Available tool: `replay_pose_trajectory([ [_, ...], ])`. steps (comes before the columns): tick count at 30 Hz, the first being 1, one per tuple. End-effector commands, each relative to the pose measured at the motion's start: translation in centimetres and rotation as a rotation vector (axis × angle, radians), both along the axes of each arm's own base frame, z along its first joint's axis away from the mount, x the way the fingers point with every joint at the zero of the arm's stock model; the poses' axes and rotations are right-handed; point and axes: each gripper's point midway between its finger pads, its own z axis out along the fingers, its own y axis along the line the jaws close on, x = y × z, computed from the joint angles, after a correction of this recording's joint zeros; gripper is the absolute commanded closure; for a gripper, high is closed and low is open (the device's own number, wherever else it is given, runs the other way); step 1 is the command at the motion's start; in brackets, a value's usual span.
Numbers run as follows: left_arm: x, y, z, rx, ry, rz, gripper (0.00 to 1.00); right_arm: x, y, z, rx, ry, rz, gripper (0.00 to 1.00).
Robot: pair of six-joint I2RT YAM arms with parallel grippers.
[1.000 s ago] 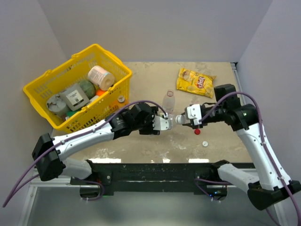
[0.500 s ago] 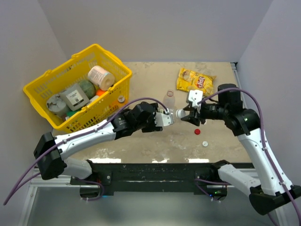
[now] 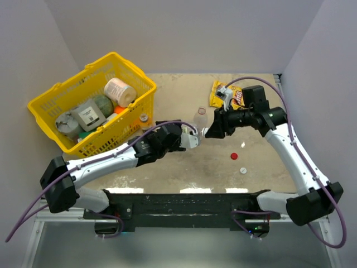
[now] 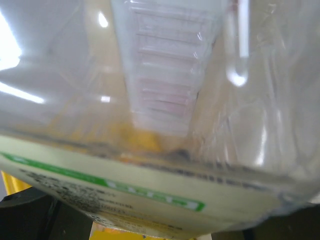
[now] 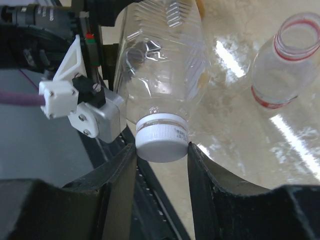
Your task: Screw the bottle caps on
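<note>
My left gripper [image 3: 193,140] is shut on a clear plastic bottle [image 5: 161,60] held on its side above the table; the bottle's labelled body fills the left wrist view [image 4: 165,100]. A white cap [image 5: 161,140] sits on its neck. My right gripper [image 3: 211,132] is shut on that cap, a finger on each side, as the right wrist view [image 5: 161,152] shows. A second clear bottle [image 3: 200,118] with a red neck ring stands open-mouthed just behind; it also shows in the right wrist view [image 5: 285,57]. A red cap [image 3: 234,156] and another white cap [image 3: 244,170] lie on the table.
A yellow basket [image 3: 53,94] with several groceries stands at the back left. A yellow snack bag [image 3: 230,95] lies at the back right, just behind the right wrist. Grey walls close in the table on three sides.
My right arm has swung toward the back of the table with its wrist turning, still closed on the white cap. The held bottle and left gripper have shifted slightly toward the back.
</note>
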Motion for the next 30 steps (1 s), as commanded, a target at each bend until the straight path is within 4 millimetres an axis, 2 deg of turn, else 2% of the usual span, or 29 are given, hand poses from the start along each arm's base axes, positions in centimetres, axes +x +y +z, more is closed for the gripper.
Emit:
replay_pose_trajectory([
  [1, 1.0, -5.9, 8.7, -0.268, -0.278, -0.112, 1.0, -2.3, 3.8, 0.6, 0.195, 0.421, -0.013, 0.79],
  [2, 1.0, -5.6, 8.8, -0.242, -0.299, -0.115, 1.0, -2.6, 4.1, 1.2, 0.228, 0.451, 0.009, 0.8],
  [5, 0.7, -5.0, 8.3, -0.229, -0.295, -0.115, 1.0, -1.7, 4.5, 2.1, 0.26, 0.474, 0.004, 0.79],
  [7, 0.5, -4.7, 7.8, -0.224, -0.273, -0.109, 1.0, -1.4, 4.6, 2.4, 0.274, 0.514, 0.009, 0.75],
  [8, 0.4, -4.7, 7.6, -0.223, -0.263, -0.11, 1.0, -1.1, 4.5, 2.7, 0.281, 0.505, 0.008, 0.68],
  [9, 0.2, -4.7, 7.5, -0.234, -0.255, -0.113, 1.0, -0.8, 4.5, 2.9, 0.28, 0.493, 0.005, 0.54],
  [11, -0.2, -4.6, 6.5, -0.227, -0.212, -0.121, 1.0, -0.2, 4.3, 4.0, 0.281, 0.418, 0.018, 0.46],
  [12, -0.3, -4.6, 6.0, -0.213, -0.191, -0.126, 1.0, -0.4, 3.8, 4.0, 0.259, 0.394, 0.032, 0.25],
  [13, -0.4, -4.6, 5.9, -0.215, -0.183, -0.13, 1.0, -0.3, 3.4, 5.2, 0.255, 0.347, 0.048, 0.12],
  [14, -0.5, -4.8, 5.8, -0.228, -0.171, -0.134, 1.0, 0.5, 2.3, 5.0, 0.242, 0.344, 0.036, 0.01],
  [15, -0.5, -4.8, 5.6, -0.227, -0.159, -0.131, 1.0, -0.4, 0.9, 4.3, 0.19, 0.329, 0.076, 0.01],
  [16, -0.3, -4.6, 5.5, -0.232, -0.152, -0.121, 1.0, 0.9, -1.1, 5.2, 0.163, 0.269, 0.037, 0.01],
  [17, -0.3, -4.8, 5.6, -0.253, -0.138, -0.118, 1.0, 1.7, -2.2, 4.5, 0.131, 0.279, 0.029, 0.01],
  [18, -0.5, -4.8, 5.3, -0.249, -0.118, -0.122, 1.0, 1.6, -3.4, 4.8, 0.098, 0.259, 0.044, 0.01],
  [19, -0.4, -4.7, 5.2, -0.256, -0.109, -0.117, 1.0, 3.2, -5.6, 4.2, 0.041, 0.248, -0.054, 0.01],
  [21, -0.7, -4.7, 4.6, -0.265, -0.076, -0.118, 1.0, 4.6, -7.3, 4.8, 0.029, 0.172, -0.086, 0.01],
  [22, -0.8, -4.7, 4.5, -0.269, -0.065, -0.122, 1.0, 5.9, -9.1, 6.1, 0.043, 0.108, -0.136, 0.01],
  [23, -1.1, -4.8, 4.3, -0.29, -0.041, -0.131, 1.0, 6.4, -9.4, 6.9, 0.044, 0.055, -0.127, 0.01],
  [24, -1.0, -4.4, 3.9, -0.296, -0.016, -0.123, 1.0, 6.3, -9.6, 8.4, 0.019, -0.116, -0.049, 0.01],
  [25, -1.0, -4.2, 3.5, -0.307, 0.01, -0.125, 1.0, 5.6, -9.6, 10.1, -0.009, -0.285, 0.024, 0.01],
  [26, -1.5, -4.7, 3.2, -0.337, 0.061, -0.148, 1.0, 4.6, -9.8, 10.6, -0.066, -0.433, 0.096, 0.01],
  [27, -1.5, -4.2, 2.7, -0.333, 0.093, -0.141, 1.0, 2.8, -10.0, 11.0, -0.164, -0.69, 0.194, 0.01],
  [29, -2.1, -4.6, 2.4, -0.349, 0.137, -0.171, 1.0, 2.3, -10.0, 11.3, -0.248, -0.899, 0.204, 0.02],
  [30, -2.4, -4.6, 2.1, -0.341, 0.155, -0.176, 1.0, 0.6, -10.0, 14.7, -0.32, -1.185, 0.211, 0.03],
])
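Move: The white cap sits on the neck of the big clear bottle and is already between my right fingertips; the bottle's body is roughly 11 cm left of my right hand, 2 cm ahead and 6 cm lower. From my left hand, gripping that body, the cap is about 9 cm right, 2 cm back and 6 cm up. From my right hand the small clear bottle stands about 10 cm ahead and 1 cm left; the red cap lies about 14 cm right and 2 cm ahead. My right hand finishes its twist on the white cap, some 30 degrees clockwise looking along its fingers, bearing leftward into the bottle. Then its fingers open wide, come free, and it pulls away right, up and forward, about 14 cm in all, easing back slightly at the end. My left hand keeps its grip, shifting about 2 cm left, then swinging back right to end some 3 cm right of its start. ##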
